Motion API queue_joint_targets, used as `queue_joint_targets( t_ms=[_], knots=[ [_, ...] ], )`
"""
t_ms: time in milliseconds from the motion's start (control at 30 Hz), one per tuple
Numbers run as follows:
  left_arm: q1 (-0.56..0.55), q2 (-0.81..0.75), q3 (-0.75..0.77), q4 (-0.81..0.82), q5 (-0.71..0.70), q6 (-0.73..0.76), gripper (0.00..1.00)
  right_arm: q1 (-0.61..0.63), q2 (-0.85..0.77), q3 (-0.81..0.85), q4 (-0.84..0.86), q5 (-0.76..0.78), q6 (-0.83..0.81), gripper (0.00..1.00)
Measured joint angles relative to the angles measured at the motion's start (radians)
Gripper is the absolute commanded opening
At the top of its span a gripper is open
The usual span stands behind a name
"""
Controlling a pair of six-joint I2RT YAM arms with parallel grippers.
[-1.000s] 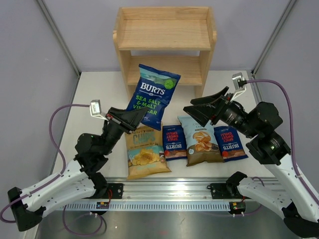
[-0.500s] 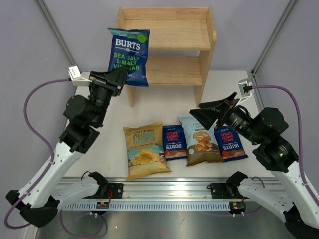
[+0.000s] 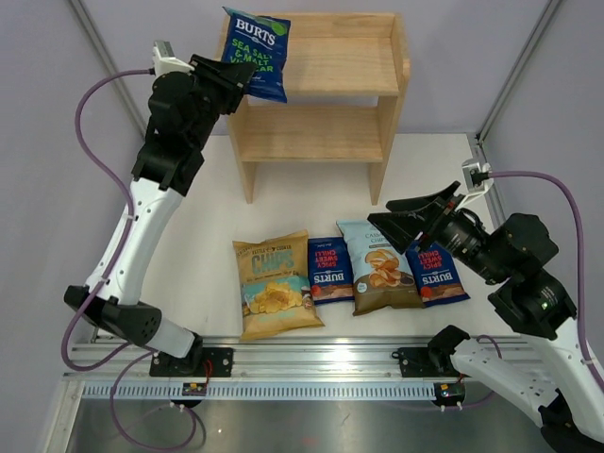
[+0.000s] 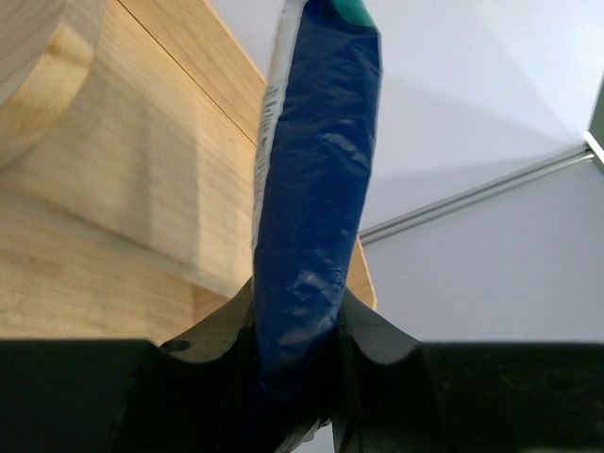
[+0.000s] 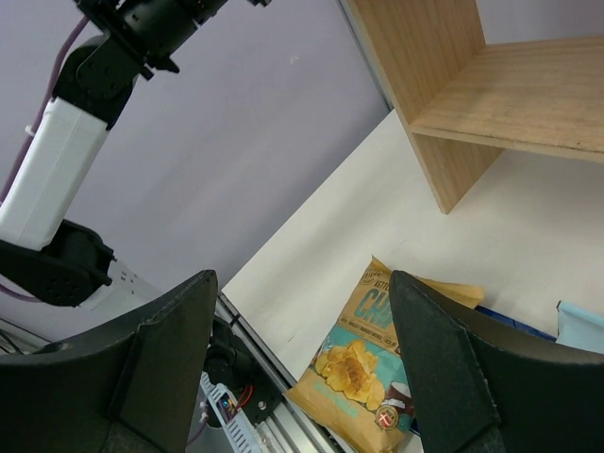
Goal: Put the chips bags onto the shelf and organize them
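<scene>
My left gripper is shut on a dark-blue Burts chips bag and holds it upright, high at the left end of the light-wood shelf, over its top tier. In the left wrist view the bag stands between my fingers, with shelf wood to the left. On the table lie a tan Chips bag, a small Burts bag, a light-blue and brown bag and another small Burts bag. My right gripper is open and empty above them. Its wrist view shows the tan bag.
Both shelf tiers are bare. White table lies between the shelf and the row of bags. A metal rail runs along the near edge. Purple-grey walls close the back and sides. My left arm shows in the right wrist view.
My left arm has lifted the Burts bag from above the table up and back to the shelf's top left. My right gripper has drawn back slightly to the right, still open.
</scene>
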Motion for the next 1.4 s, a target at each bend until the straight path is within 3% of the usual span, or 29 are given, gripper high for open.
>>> queue_joint_targets(
  t_ms=[267,467,633,800,933,1067,1400],
  knots=[
    [0.032,0.236,0.251,-0.144,0.031,-0.021,0.00,0.000,-0.018,0.000,-0.027,0.008,-0.016,0.82],
    [0.042,0.317,0.343,-0.245,0.033,-0.055,0.01,0.000,-0.037,0.000,-0.036,0.023,-0.023,0.82],
    [0.066,0.351,0.407,-0.296,0.032,-0.088,0.14,0.000,-0.041,0.000,-0.036,0.024,-0.023,0.82],
    [0.084,0.382,0.465,-0.341,0.033,-0.113,0.18,0.000,-0.042,0.000,-0.036,0.024,-0.023,0.82],
    [0.089,0.428,0.524,-0.343,0.039,-0.116,0.28,0.000,-0.048,0.000,-0.036,0.024,-0.023,0.82],
    [0.088,0.436,0.535,-0.340,0.050,-0.108,0.41,0.000,-0.054,-0.006,-0.035,0.025,-0.023,0.82],
    [0.068,0.433,0.544,-0.371,0.038,-0.033,0.61,0.000,-0.066,-0.006,-0.035,0.025,-0.022,0.82]
  ],
)
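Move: The left hand holds the Burts Sea Salt & Vinegar bag in front of the shelf unit; its place, the left end of the upper shelf, lies about 15 cm ahead, 4 cm right and 8 cm lower. The left side panel's rounded front edge is some 8 cm ahead, 4 cm left and 6 cm lower; the lower board's middle is roughly 14 cm ahead, 11 cm right and 32 cm down. From the empty right hand that upper place is about 38 cm ahead, 19 cm left, near level. With the bag still pinched, the left hand drives forward into the left end of the upper shelf, close by the rounded side panel, going in about 9 cm and sinking some 5 cm while the fingertips tip about 15 degrees downward. It then all but stops there and opens the fingers from their narrow grip to a little over half, the upper finger coming clear of the bag's face as the hand stays beside it. ##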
